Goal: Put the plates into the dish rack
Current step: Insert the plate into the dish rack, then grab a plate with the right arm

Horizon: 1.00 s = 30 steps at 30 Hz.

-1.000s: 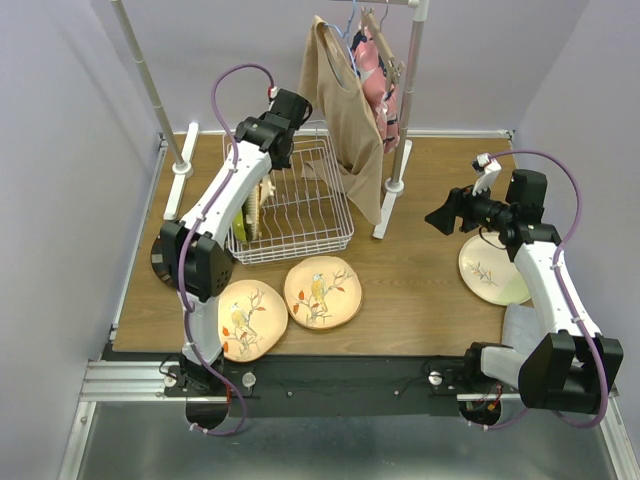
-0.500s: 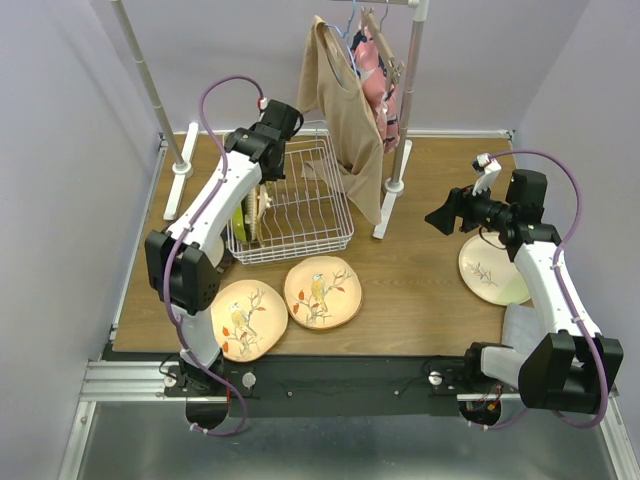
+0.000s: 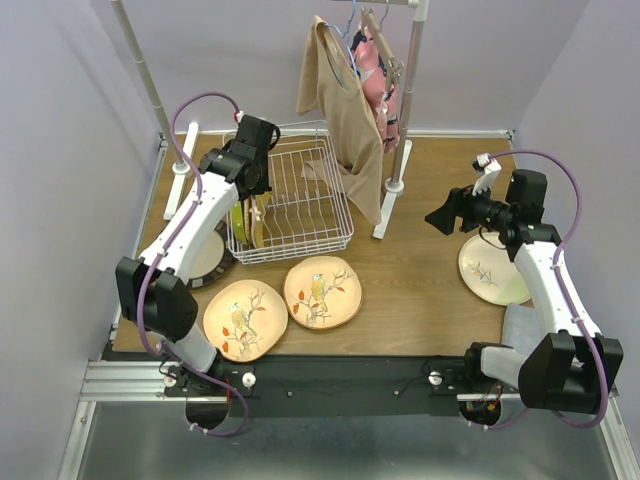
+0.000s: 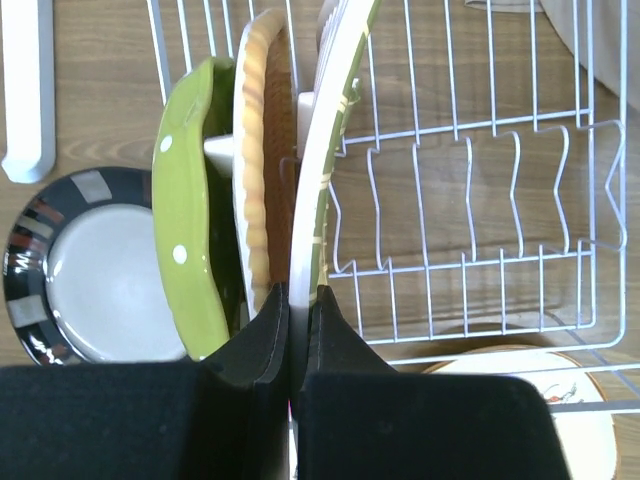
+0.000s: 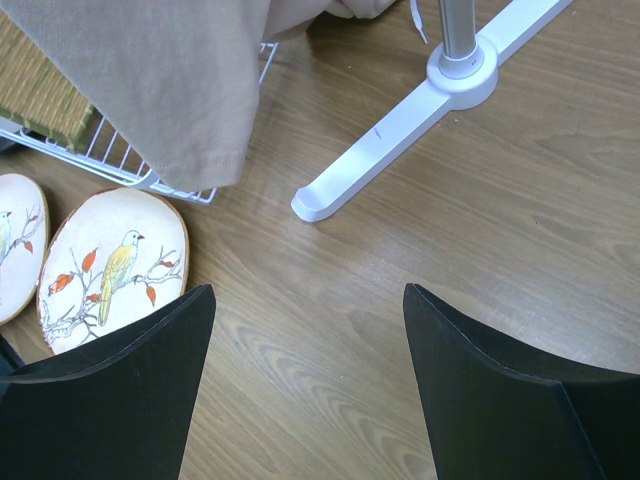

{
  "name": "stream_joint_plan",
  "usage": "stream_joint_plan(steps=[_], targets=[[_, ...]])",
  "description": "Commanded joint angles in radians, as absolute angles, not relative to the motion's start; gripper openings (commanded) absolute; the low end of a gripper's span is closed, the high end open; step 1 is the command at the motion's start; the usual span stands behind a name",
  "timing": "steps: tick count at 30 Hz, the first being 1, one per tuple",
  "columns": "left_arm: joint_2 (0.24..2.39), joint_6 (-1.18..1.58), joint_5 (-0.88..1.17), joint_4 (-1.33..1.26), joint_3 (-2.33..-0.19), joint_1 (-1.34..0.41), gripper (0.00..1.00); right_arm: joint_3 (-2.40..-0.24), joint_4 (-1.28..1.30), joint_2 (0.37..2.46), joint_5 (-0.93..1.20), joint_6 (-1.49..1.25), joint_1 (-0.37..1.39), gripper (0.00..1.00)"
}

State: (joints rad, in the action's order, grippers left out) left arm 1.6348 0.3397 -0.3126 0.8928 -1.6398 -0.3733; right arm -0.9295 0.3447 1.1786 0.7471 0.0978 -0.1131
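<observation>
The white wire dish rack [image 3: 310, 215] stands at the back left of the table. Three plates stand on edge in its left end: a lime dotted one [image 4: 185, 200], an orange woven-look one [image 4: 262, 150] and a cream-green one [image 4: 325, 150]. My left gripper [image 4: 298, 290] is above them, shut on the cream-green plate's rim. Two peach bird plates [image 3: 245, 320] [image 3: 323, 292] lie flat in front of the rack. A dark-rimmed plate [image 3: 205, 262] lies to its left. My right gripper [image 5: 308, 292] hangs open over bare wood, with a cream plate [image 3: 492, 270] under its arm.
A white clothes-rail stand with a tan top [image 3: 345, 110] hanging on it rises just right of the rack, and its foot [image 5: 400, 130] lies on the wood ahead of my right gripper. A second upright pole [image 3: 150, 85] stands at the back left.
My left arm has moved a little nearer along the rack, still above the standing plates. The right arm has not moved.
</observation>
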Motion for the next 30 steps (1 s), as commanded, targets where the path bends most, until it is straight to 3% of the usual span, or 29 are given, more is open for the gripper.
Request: stream_joint_plan(steps=[1, 7, 12, 19, 30], targets=[[1.548, 0.357, -0.285, 0.795, -1.560, -0.342, 0.16, -0.916, 0.331, 1.181, 0.732, 0.110, -0.120, 0.84], [1.508, 0.357, -0.272, 0.752, -1.511, -0.328, 0.47, -0.914, 0.330, 1.180, 0.730, 0.113, -0.120, 0.84], [1.459, 0.357, -0.268, 0.735, -1.516, -0.321, 0.63, -0.914, 0.330, 1.181, 0.729, 0.117, -0.120, 0.84], [1.408, 0.351, -0.249, 0.721, -1.519, -0.314, 0.68, -0.914, 0.330, 1.183, 0.724, 0.118, -0.120, 0.84], [1.358, 0.337, -0.224, 0.703, -1.525, -0.310, 0.69, -0.910, 0.330, 1.183, 0.735, 0.130, -0.120, 0.85]])
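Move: The left hand still pinches the upper rim of the plate it has brought into the rack; that plate's middle lies almost straight below, some 8 cm down and about 1 cm to the left. The woven plate stands about 3 cm to the hand's left and 3 cm back, the green plate 6 cm left and 4 cm back, and the dark-rimmed plate lies on the table 14 cm left and 11 cm back. From the idle right hand the held plate is about 30 cm left and 5 cm ahead. The left fingers let go of the plate's rim, spreading wide to either side while the hand hardly shifts. Then the hand rises about 6 cm off the standing plate, easing slightly left and back, as the wrist tips the fingers up by some 15 degrees. ##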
